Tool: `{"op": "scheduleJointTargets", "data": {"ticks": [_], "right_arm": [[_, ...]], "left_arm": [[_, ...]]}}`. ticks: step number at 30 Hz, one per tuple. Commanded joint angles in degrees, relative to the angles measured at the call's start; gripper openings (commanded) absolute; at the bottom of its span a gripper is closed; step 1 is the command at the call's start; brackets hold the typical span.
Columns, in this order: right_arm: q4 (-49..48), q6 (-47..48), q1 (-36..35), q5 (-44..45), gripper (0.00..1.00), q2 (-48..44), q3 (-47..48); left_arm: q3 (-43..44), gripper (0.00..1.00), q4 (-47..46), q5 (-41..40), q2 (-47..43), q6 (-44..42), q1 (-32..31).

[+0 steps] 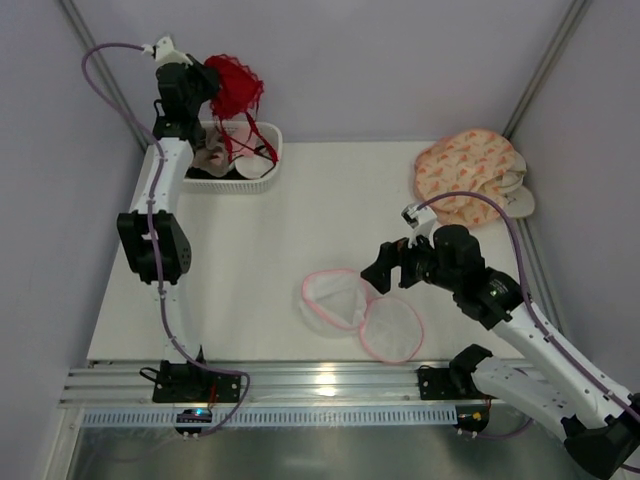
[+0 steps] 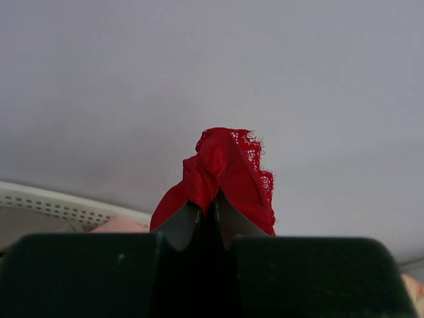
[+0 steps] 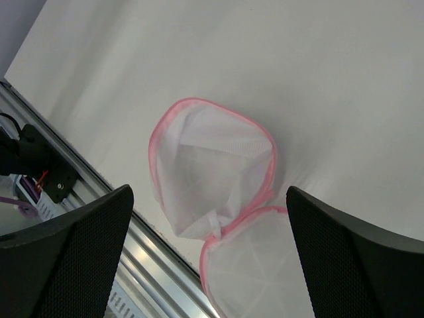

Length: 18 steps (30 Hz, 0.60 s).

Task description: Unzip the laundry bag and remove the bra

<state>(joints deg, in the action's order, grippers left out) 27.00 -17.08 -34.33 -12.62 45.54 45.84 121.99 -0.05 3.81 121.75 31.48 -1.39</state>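
The laundry bag [image 1: 335, 298] lies unzipped on the table, its two pink-rimmed white mesh halves spread like a clamshell, with nothing showing inside [image 3: 212, 165]. My right gripper [image 1: 385, 270] hovers just above it, open, with nothing between its fingers [image 3: 209, 199]. The red lace bra [image 1: 232, 85] hangs in the air at the far left, over a white basket [image 1: 268, 165]. My left gripper [image 1: 205, 80] is shut on the bra; in the left wrist view the red fabric [image 2: 228, 169] bunches up from between the pinched jaws of the gripper [image 2: 209, 209].
The white basket holds other garments, and its rim [image 2: 59, 204] shows below the left gripper. A peach patterned fabric piece [image 1: 468, 175] lies at the far right. A metal rail [image 1: 300, 385] runs along the table's near edge, close to the bag [image 3: 152, 252].
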Motion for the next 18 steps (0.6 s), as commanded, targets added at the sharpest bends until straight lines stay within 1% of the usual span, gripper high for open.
{"op": "scheduleJointTargets", "data": {"ticks": [1,2,4,5,6,7,8,9,10,12,13,14,15,16,17,18], "right_arm": [[-2.6,-0.1,0.0,1.5,0.99,1.0,-0.6],[-2.7,0.0,0.0,1.7,0.99,2.0,-0.7],[-3.1,0.6,0.0,1.8,0.99,3.0,-0.9],[-3.2,0.6,0.0,1.9,0.99,4.2,-0.8],[-3.2,0.7,0.0,1.9,1.00,4.7,-0.6],[-3.4,0.7,0.0,1.9,0.99,5.2,-0.5],[-3.7,0.6,0.0,2.2,0.99,5.7,-0.2],[-3.9,0.4,0.0,2.5,0.99,6.4,-0.2],[-4.2,0.0,0.0,2.9,0.99,6.8,-0.1],[-4.3,-0.8,0.0,4.0,0.99,7.6,-0.1],[-3.7,-2.1,0.1,5.1,0.99,7.7,-0.1],[-3.3,-3.0,0.1,8.4,0.99,7.7,-0.3],[-2.6,-4.3,0.1,10.8,1.00,7.6,-0.4],[-0.7,-5.3,0.0,13.4,1.00,7.1,-0.7],[0.5,-8.6,0.0,21.3,0.99,6.7,-0.9],[2.5,-11.1,0.1,25.9,0.99,6.5,-0.9]], "left_arm": [[3.5,0.06,-15.2,-8.2,1.1,3.8,0.2],[3.6,0.10,-18.2,-9.7,1.7,4.4,0.3],[5.8,0.11,-18.8,-12.4,4.4,6.2,0.5],[8.0,0.13,-17.4,-12.9,5.9,6.2,0.5],[13.7,0.14,-12.3,-12.9,7.8,5.9,0.5],[16.2,0.17,-9.5,-13.6,11.7,5.7,0.5],[17.1,0.26,-7.4,-14.6,12.9,5.6,0.5],[15.9,0.32,-6.6,-15.5,13.2,5.9,0.5],[11.6,0.38,-6.5,-17.3,13.1,6.7,0.6],[7.4,0.61,-5.4,-19.0,12.7,7.7,0.7],[3.9,0.72,-4.4,-19.3,12.6,8.8,0.7],[2.6,0.90,-3.5,-20.0,12.4,9.3,0.7],[1.6,0.98,-2.3,-19.9,11.9,10.0,0.7],[0.2,0.99,-1.5,-19.8,11.2,10.9,0.7],[-3.2,0.99,-1.6,-19.8,9.3,11.8,0.5],[-5.2,0.99,-1.6,-20.6,7.9,12.1,0.3]]}}
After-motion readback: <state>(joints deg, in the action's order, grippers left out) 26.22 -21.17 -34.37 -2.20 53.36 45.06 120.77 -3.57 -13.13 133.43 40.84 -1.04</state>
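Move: The left hand already pinches the red bra, which hangs beside it, its cups about 7 cm to the right, 2 cm ahead and 3 cm lower. The white basket's middle lies nearly straight below, some 31 cm down, 1 cm ahead and 1 cm left. In it, the pink cloth is about 5 cm right and 4 cm ahead of that hand, the grey cloth 6 cm left and 1 cm ahead. From the right hand the basket lies roughly 44 cm ahead and 47 cm left, 17 cm lower. The left hand lifts the bra about 4 cm while edging forward and left over the basket, nose tipping up a little, then opens its fingers wide and drops some 16 cm towards the basket, ending about 5 cm farther forward and 5 cm farther left, the wrist tipping back down and turned nearly 20 degrees counter-clockwise, so the bra comes free. The empty right hand, still wide open, sinks about 4 cm and eases forward about 3 cm, touching nothing, with a small clockwise turn at the end. ##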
